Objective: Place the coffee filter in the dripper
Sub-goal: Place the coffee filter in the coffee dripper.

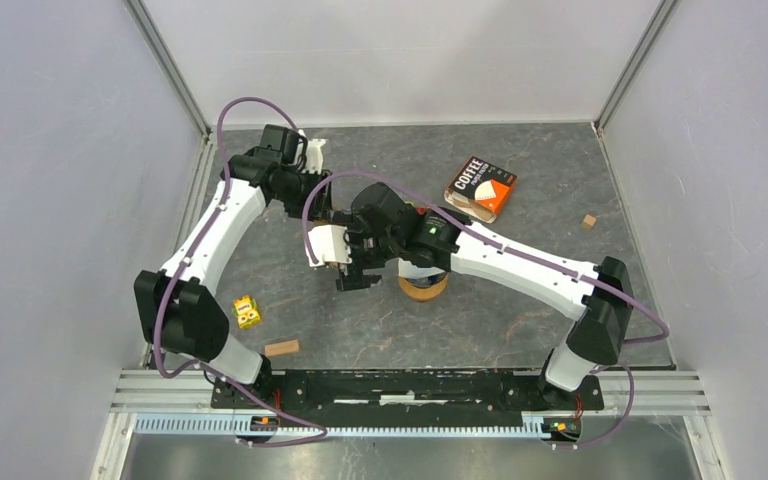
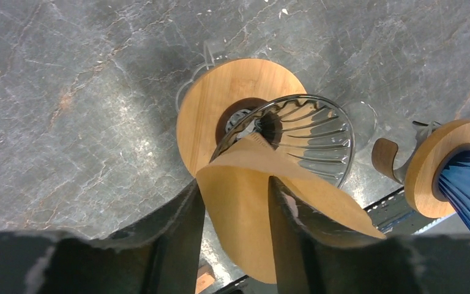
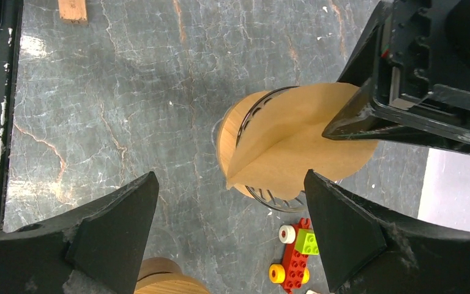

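Note:
The brown paper coffee filter [image 2: 245,202] stands between the fingers of my left gripper [image 2: 234,182], and its pointed end reaches into the dripper. The jaws are parted and do not pinch the paper. The dripper [image 2: 318,131] is a ribbed glass cone on a round wooden collar [image 2: 220,104], tilted toward the camera. In the right wrist view the filter [image 3: 300,147] leans out of the dripper [image 3: 232,141], with a left finger [image 3: 367,116] against it. My right gripper [image 3: 231,177] hovers wide open just short of the dripper, holding nothing. In the top view both grippers [image 1: 358,278] hide the dripper.
A second dripper with a blue cone [image 2: 453,171] stands close by on the right. A toy brick car [image 3: 294,257] lies beside the dripper. The coffee filter box [image 1: 480,188] is at the back, with a yellow toy [image 1: 247,312] and a wooden block [image 1: 282,348] near the front left.

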You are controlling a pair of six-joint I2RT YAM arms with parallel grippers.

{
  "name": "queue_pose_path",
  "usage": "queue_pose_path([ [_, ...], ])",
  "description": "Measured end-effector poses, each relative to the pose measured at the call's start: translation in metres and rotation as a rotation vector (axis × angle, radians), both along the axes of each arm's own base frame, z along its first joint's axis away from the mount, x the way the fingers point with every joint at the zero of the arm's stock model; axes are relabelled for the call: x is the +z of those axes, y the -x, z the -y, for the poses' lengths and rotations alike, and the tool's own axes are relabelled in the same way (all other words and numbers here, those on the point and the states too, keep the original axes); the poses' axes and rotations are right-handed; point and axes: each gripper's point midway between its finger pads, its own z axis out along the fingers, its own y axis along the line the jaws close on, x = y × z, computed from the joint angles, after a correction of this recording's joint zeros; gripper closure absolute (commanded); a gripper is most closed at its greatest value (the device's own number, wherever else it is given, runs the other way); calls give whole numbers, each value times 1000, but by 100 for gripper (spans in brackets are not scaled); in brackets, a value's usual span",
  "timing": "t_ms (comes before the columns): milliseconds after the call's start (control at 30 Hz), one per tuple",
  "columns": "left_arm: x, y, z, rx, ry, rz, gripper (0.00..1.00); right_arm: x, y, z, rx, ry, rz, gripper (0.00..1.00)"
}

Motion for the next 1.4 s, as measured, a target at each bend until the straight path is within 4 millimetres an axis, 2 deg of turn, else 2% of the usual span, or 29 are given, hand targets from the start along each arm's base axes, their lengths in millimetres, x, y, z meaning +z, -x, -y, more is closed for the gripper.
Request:
queue_pose_path([
  [100, 4, -1, -4, 0, -18, 24, 36, -5, 1, -1, 4, 11, -6, 4],
  [167, 8, 0, -6, 2, -26, 43, 32, -6, 2, -2, 5, 14, -7, 4],
  [500, 31, 3, -15, 16, -44, 153, 27, -8, 2, -2, 5, 18, -10, 4],
  [700, 13, 11, -21, 10, -74, 130, 26, -12, 2, -4, 7, 28, -15, 4],
  [867, 0, 16, -23, 9, -81, 108, 24, -15, 1, -14, 14, 34, -16, 4],
  [1100, -2, 14, -22, 11, -75, 128, 23, -26, -5, -19, 0, 73, -11, 3],
  [1267, -2, 11, -21, 11, -70, 141, 23, -42, -13, -17, -25, 122, 2, 2],
  [1400, 0, 7, -20, 10, -62, 158, 22, -47, -18, -15, -42, 145, 22, 2],
])
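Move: The brown filter leans in the grey dripper's mouth right by the left hand's fingers, its middle about 2 cm to their right, 1 cm back and 2 cm lower; the dripper itself is some 4 cm right, 1 cm back and 6 cm down. From the right hand the filter lies about 8 cm ahead, 4 cm left and 6 cm down. The blue dripper stands about 14 cm right of the grey one and 4 cm nearer the base, the toy car 13 cm right of it and 4 cm farther out. The left hand, its fingers already half open at the filter, spreads them to about three quarters while it rises some 3 cm and shifts about 2 cm left, then sinks back to its old height with the fingers tipped up roughly 10 degrees, one of them clearing the filter's left edge and the other staying over the paper. The right hand, held wide open, sinks barely 1 cm and pauses, then eases 2 cm left and goes on down to nearly 5 cm in all with 2 cm forward, rolling slightly and bringing its front finger in over the filter's near right part. ##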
